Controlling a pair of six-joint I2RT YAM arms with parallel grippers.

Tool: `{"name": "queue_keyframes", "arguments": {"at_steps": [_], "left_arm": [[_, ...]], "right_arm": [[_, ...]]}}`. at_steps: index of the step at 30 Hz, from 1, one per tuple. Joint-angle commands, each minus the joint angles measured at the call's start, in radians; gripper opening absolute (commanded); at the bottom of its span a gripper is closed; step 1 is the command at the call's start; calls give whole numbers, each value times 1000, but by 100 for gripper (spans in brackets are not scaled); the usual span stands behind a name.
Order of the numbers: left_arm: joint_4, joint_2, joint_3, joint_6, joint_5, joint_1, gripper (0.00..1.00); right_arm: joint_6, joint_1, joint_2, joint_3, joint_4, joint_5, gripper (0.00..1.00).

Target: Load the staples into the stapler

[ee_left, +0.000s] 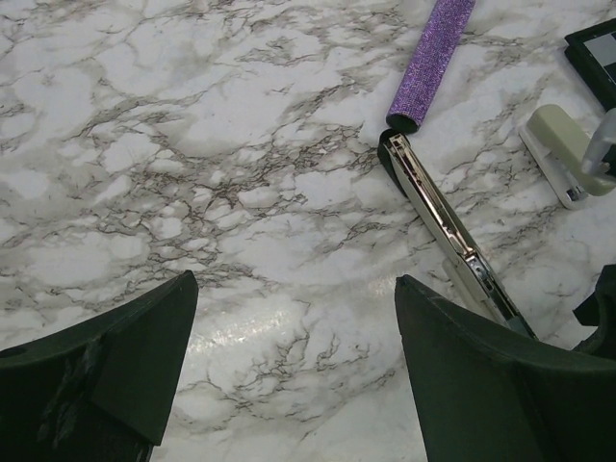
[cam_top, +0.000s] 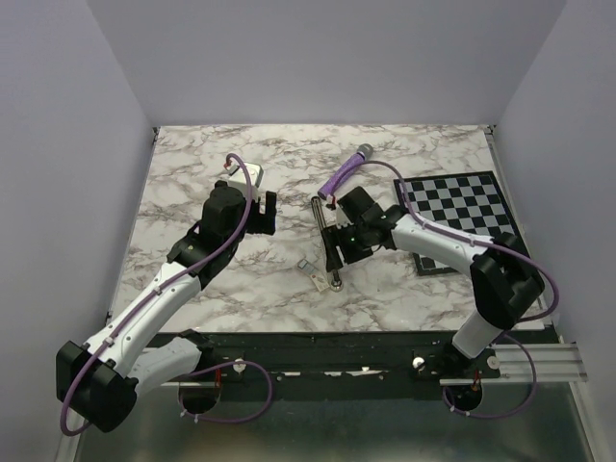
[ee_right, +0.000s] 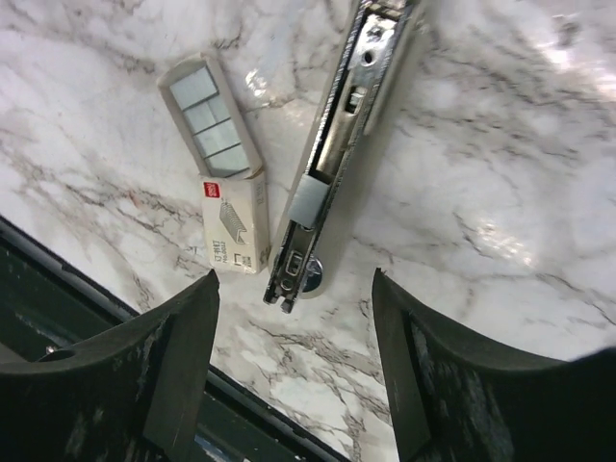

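The stapler (ee_right: 332,164) lies swung open on the marble, its shiny metal rail facing up and its silver end near my fingers. In the top view the stapler (cam_top: 332,252) runs lengthwise between the arms. The staples (ee_right: 234,226) are in a cream-white box just left of it, with a beige tray (ee_right: 207,114) of grey strips slid out. My right gripper (ee_right: 294,284) hangs open over the stapler's near end, holding nothing. My left gripper (ee_left: 294,284) is open over bare marble, left of the stapler rail (ee_left: 452,241). In the top view the left gripper (cam_top: 265,214) is apart from the box (cam_top: 317,279).
A purple glittery cylinder (ee_left: 431,63) lies just beyond the stapler's far end. A checkerboard mat (cam_top: 462,212) covers the right side. A small beige piece with a white end (ee_left: 566,154) sits right of the rail. The table's black front edge (ee_right: 115,308) runs close to the box.
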Motion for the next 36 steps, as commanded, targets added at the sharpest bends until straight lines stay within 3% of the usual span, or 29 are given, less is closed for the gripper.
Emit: {"name": "queue_keyframes", "arguments": {"at_steps": [1, 7, 17, 29, 36], "left_arm": [[4, -12, -3, -13, -44, 4, 91], [-7, -29, -2, -29, -139, 4, 92], [36, -88, -38, -47, -283, 4, 93], [265, -11, 74, -87, -400, 6, 94], [426, 37, -3, -35, -469, 9, 94]], "right_arm": [[79, 21, -36, 68, -112, 165, 72], [175, 64, 20, 122, -134, 218, 63], [250, 108, 135, 217, -156, 290, 56], [282, 125, 210, 248, -162, 300, 50], [279, 127, 247, 283, -198, 336, 50]]}}
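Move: The grey staple strip, lying near the close end of the open stapler, is about 2 cm ahead of the right hand, 2 cm to its left and 3 cm below. The stapler's middle lies some 7 cm ahead and 3 cm left. The staple box sleeve sits 1 cm back and 5 cm left, its open tray 2 cm ahead and 7 cm left. From the left hand the strip is roughly 6 cm back, 15 cm right and 19 cm down. Up and forward a couple of centimetres, then left and down some 3.5 cm, the right hand settles over the staple strip, turning clockwise and bringing its fingers steeper while they narrow to about half open, one tip coming right up beside the strip. The left hand clears away leftward, then up and forward, rising 8.5 cm, tipping upward and swinging counter-clockwise. ##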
